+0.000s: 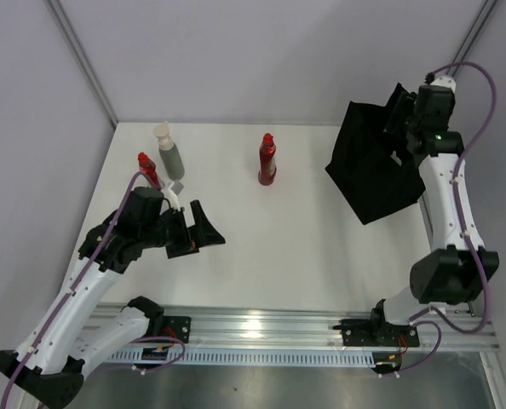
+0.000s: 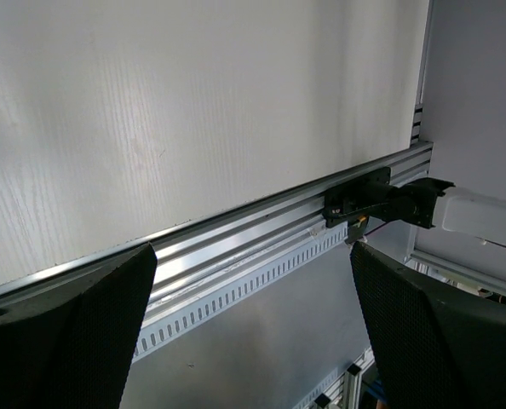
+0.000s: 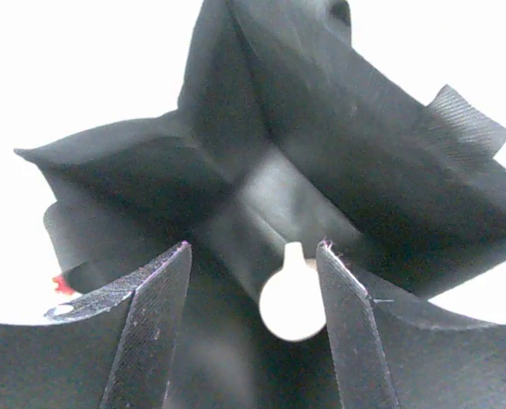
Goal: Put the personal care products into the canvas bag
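Observation:
The black canvas bag (image 1: 372,166) stands at the table's back right, its mouth open under my right gripper (image 3: 254,247). Those jaws stand apart, and a beige bottle (image 3: 291,302), seen cap-on, lies below them inside the bag (image 3: 338,128), close against the right finger. An all-red bottle (image 1: 267,160) stands upright at the back middle. At the back left are a grey-green bottle with a cream cap (image 1: 168,153) and a smaller red-capped bottle (image 1: 147,169). My left gripper (image 1: 204,234) hangs open and empty just in front of those two; its wrist view (image 2: 253,341) faces the table's near edge.
The white table (image 1: 278,239) ends at an aluminium rail (image 1: 304,328) along the near side, also in the left wrist view as the rail (image 2: 236,247), with the right arm's base mount (image 2: 381,200). Grey walls close in at the back and left.

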Motion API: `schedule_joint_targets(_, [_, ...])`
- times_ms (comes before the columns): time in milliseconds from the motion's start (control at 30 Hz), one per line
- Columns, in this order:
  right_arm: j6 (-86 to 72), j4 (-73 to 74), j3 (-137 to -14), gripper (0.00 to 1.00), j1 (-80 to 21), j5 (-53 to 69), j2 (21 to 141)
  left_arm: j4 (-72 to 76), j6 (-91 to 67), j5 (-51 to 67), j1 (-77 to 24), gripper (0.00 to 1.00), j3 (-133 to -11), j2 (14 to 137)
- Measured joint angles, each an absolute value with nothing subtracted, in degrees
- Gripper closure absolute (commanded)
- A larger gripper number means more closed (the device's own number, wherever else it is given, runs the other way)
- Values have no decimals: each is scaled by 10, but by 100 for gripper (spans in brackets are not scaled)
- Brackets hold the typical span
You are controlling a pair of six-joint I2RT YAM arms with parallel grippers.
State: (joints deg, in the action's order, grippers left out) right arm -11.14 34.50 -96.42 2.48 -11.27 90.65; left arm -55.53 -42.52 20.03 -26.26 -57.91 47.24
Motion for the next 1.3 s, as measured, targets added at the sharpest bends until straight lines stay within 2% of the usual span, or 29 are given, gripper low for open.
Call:
schedule_joint_targets(200, [-118,334,-974,22,-30,-71,781,-555,-425,201,-263,1,-579,459])
schedule_joint_targets(433, [-102,313,-971,11,-244,-51,773,-561,-420,197,-263,1,-579,420])
schedule_joint_targets(667, [-77,299,-966,1,-349,-49,870,-579,-420,191,-263,1,-579,382])
schedule_joint_targets(967, [-82,291,-1044,1,-348,-91,1085,-593,-420,162,-263,1,-582,422])
schedule_joint_targets(1133, [-101,274,-1069,1,-353,-132,1153,-600,-420,145,-263,1,-587,447])
schedule_joint_targets(1300, [-121,285,-1160,1,-362,-194,1225,-610,-420,137,-263,1,-587,446])
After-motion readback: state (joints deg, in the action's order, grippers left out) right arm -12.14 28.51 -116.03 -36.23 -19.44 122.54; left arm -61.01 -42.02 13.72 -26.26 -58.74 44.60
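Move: The red bottle I go for next stands about 36 cm to my right hand's left and 6 cm farther out, its middle some 22 cm below. The canvas bag is almost right under that hand, about 2 cm ahead and 2 cm left, its middle roughly 18 cm down; the green pump bottle stands some 28 cm left of the red bottle, level with it. From my left hand the red bottle lies about 37 cm ahead, 12 cm right and 15 cm below. My empty right hand, already on its way up, leaves the bag: it rises about 12 cm, draws back and swings some 35 cm left, then reaches forward and sinks over 20 cm to the red bottle's cap. I turn it counter-clockwise, ending about 30 degrees round, and spread its fingers fully, one on either side of the cap, not closing yet. My left hand only bobs up and back a little and settles about 2 cm left. ##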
